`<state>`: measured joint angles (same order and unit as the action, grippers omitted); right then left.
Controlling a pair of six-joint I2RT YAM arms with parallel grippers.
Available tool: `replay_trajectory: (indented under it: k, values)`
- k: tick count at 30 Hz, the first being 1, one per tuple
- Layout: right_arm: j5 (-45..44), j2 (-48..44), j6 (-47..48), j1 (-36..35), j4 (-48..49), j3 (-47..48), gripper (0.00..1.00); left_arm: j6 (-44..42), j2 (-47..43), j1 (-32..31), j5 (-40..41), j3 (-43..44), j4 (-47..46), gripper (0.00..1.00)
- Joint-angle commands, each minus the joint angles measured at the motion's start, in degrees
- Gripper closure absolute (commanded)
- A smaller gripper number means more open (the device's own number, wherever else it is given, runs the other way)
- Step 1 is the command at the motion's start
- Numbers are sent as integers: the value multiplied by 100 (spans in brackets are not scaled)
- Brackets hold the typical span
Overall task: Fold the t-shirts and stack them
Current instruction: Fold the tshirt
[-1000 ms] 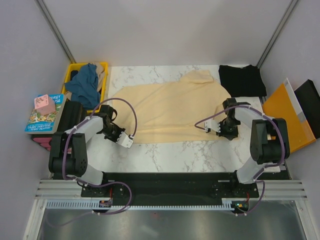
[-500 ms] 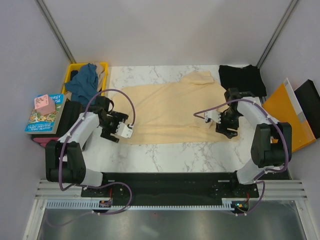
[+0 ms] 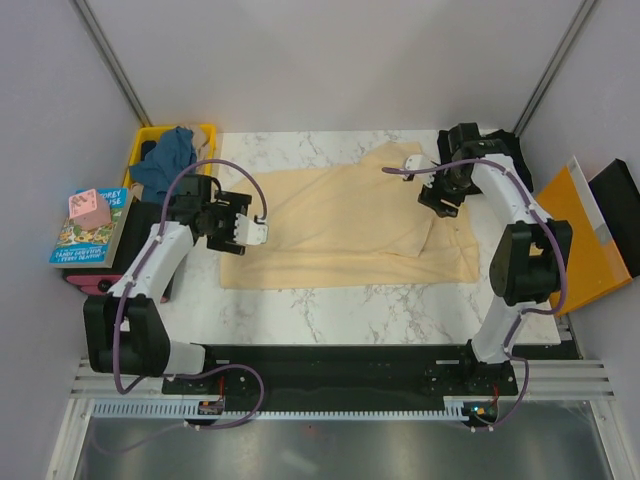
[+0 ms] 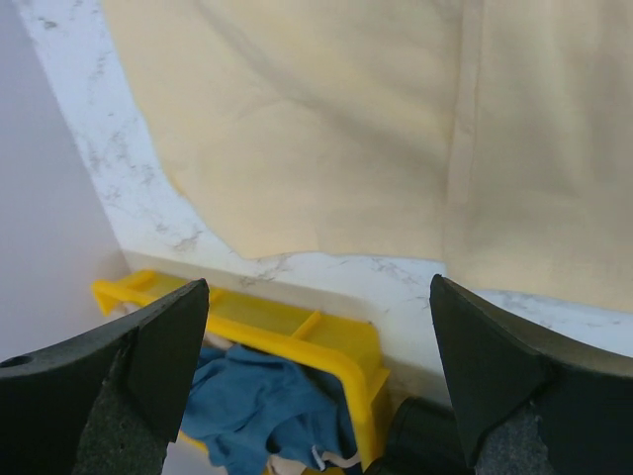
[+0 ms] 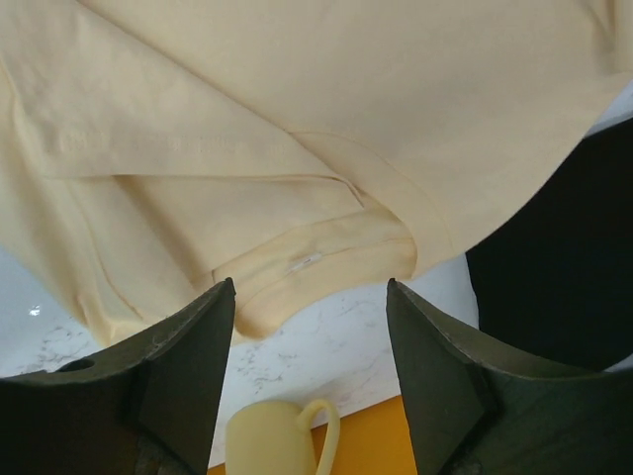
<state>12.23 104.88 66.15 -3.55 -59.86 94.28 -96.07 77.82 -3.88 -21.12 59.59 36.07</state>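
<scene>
The pale cream-yellow t-shirt (image 3: 340, 225) lies spread across the marble table, with a folded flap at its right end; it fills the top of the left wrist view (image 4: 346, 129) and the right wrist view (image 5: 297, 119). My left gripper (image 3: 228, 225) hovers open over the shirt's left edge, nothing between its fingers (image 4: 148, 366). My right gripper (image 3: 440, 192) hangs open above the shirt's collar end, also holding nothing (image 5: 312, 366). The black t-shirt (image 3: 500, 155) lies folded at the back right, partly behind the right arm. The teal-blue t-shirt (image 3: 165, 160) is bunched in the crate.
A yellow plastic crate (image 3: 207, 135) stands at the back left, seen also in the left wrist view (image 4: 297, 332). A book (image 3: 85, 238) with a pink block (image 3: 88, 207) lies left of the table. An orange folder (image 3: 570, 225) leans at the right. A pale mug (image 5: 272, 440) shows low in the right wrist view.
Both grippers opened and let go of the cream shirt's near edge. The left one moved toward the back; the right one swung to the back, over the collar end.
</scene>
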Motion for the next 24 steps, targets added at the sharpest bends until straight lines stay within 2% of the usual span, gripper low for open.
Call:
replay_trajectory:
  k: [1, 5, 13, 24]
  values:
    - [157, 305, 134, -102, 96, 57, 30, -237, 479, 19, -6, -141, -355, 0]
    - [-45, 217, 556, -321, 176, -366, 30, -201, 769, 10, 12, -167, -715, 0]
    - [-230, -556, 1400, -901, -61, -1403, 29, -368, 1156, -16, 205, -290, -1041, 0]
    - [-107, -688, 1392, -1358, -176, -1719, 30, -403, 1279, -51, 205, -246, -1076, 0]
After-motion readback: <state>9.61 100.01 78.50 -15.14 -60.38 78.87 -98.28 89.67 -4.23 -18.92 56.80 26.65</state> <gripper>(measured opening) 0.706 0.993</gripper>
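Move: The t-shirt's loose flap tip lies about 10 cm back and 10 cm left of the right hand, 13 cm below; the hem's right corner is 16 cm back and 4 cm right, the mug 8 cm back and 19 cm right. The left end of the shirt's fold line lies about 1 cm back and 1 cm left of the left hand, 14 cm below; the yellow bin is 19 cm ahead and 13 cm left. Both open hands sink, the right sweeping about 7 cm back and 5 left towards the flap tip, turning counter-clockwise. ##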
